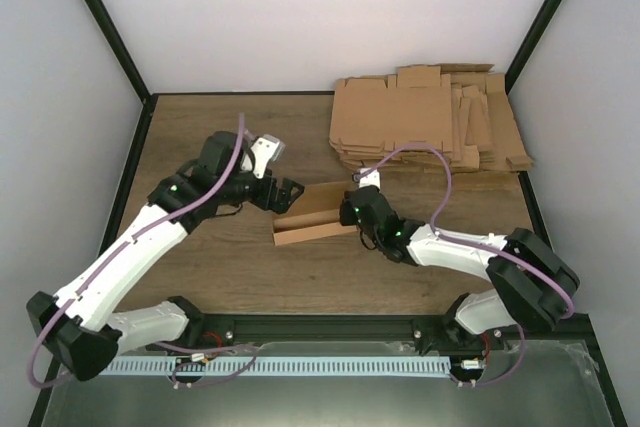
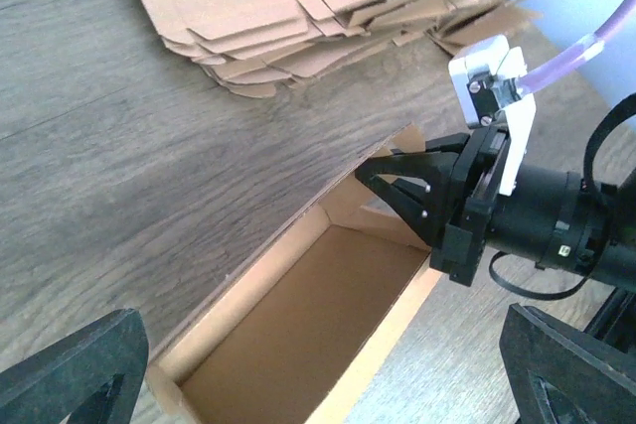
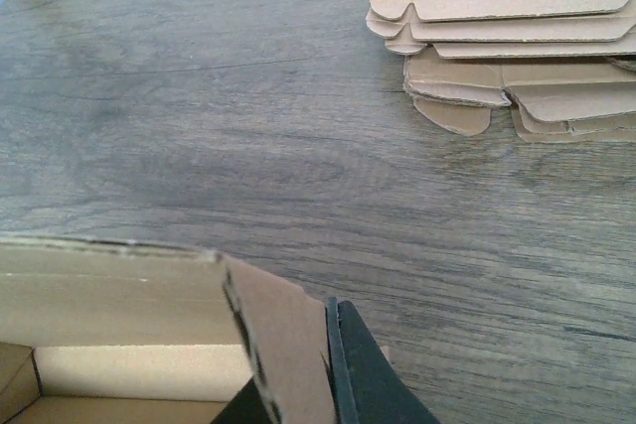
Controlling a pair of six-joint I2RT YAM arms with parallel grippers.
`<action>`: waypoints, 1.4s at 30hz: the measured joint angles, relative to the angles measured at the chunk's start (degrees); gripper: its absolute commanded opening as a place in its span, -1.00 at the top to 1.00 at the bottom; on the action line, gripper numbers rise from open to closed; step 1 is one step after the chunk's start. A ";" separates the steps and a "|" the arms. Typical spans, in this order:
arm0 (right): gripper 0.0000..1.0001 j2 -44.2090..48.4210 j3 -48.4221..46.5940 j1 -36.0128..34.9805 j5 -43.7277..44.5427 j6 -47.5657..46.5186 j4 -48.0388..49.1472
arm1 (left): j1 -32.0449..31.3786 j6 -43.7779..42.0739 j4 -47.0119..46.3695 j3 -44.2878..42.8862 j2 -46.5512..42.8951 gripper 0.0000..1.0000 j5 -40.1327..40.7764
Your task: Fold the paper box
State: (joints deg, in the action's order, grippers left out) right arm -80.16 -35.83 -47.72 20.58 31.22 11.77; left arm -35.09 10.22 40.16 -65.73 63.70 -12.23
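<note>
The paper box [image 1: 310, 222] lies in the middle of the table as a shallow, open-topped brown cardboard tray with its walls standing. In the left wrist view I look down into its bare inside [image 2: 298, 345]. My left gripper [image 1: 285, 192] hovers over the box's left end, jaws wide open and holding nothing [image 2: 323, 345]. My right gripper [image 1: 352, 209] is at the box's right end, shut on the upright end flap [image 3: 283, 340]. Its black fingers [image 2: 402, 186] pinch that end wall.
A pile of flat brown cardboard blanks [image 1: 430, 132] lies at the back right of the wooden table [image 1: 200, 267], close behind the box. The pile's edges also show in the wrist views [image 2: 298, 17] [image 3: 507, 37]. Black frame rails border the table.
</note>
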 measured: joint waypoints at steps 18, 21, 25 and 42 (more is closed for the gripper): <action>0.99 0.26 1.99 0.00 -2.99 -7.26 4.31 | -0.63 -16.48 0.61 -2.95 8.92 -0.47 -5.95; 0.99 0.09 2.05 0.00 -3.58 -8.17 4.92 | -0.83 -18.18 0.13 -4.24 10.73 -0.38 -6.12; 0.99 0.02 2.16 0.00 -4.13 -9.09 5.33 | -1.03 -19.67 -0.20 -5.11 13.94 -0.38 -5.81; 0.99 -0.04 2.16 -0.04 -4.42 -11.30 5.46 | -3.80 -20.74 -0.22 -5.40 20.79 0.02 -2.78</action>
State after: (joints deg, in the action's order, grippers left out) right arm -80.20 -33.67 -47.77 16.16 19.92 17.23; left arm -38.89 -10.52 39.94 -71.13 84.49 -15.00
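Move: The box's back wall has its middle about 2 cm ahead of the left hand, 5 cm to its right and 15 cm below; the front wall stands some 7 cm nearer the base than that wall, and the held back-right corner lies about 3 cm ahead of the left hand and 13 cm to its right. The right hand has that corner in its fingers, the back wall's middle some 8 cm to its left and about 1 cm back. The wide-open left hand swings down and to the right over the box, sinking about 8 cm and crossing some 6 cm with a little forward, turning about 20 degrees clockwise and rolling its left side up, while its fingers narrow to half open with the back wall's top edge between them, not yet pinched. The right hand keeps its pinch on the back-right corner, easing it about a centimetre left as it turns roughly 10 degrees counter-clockwise. ##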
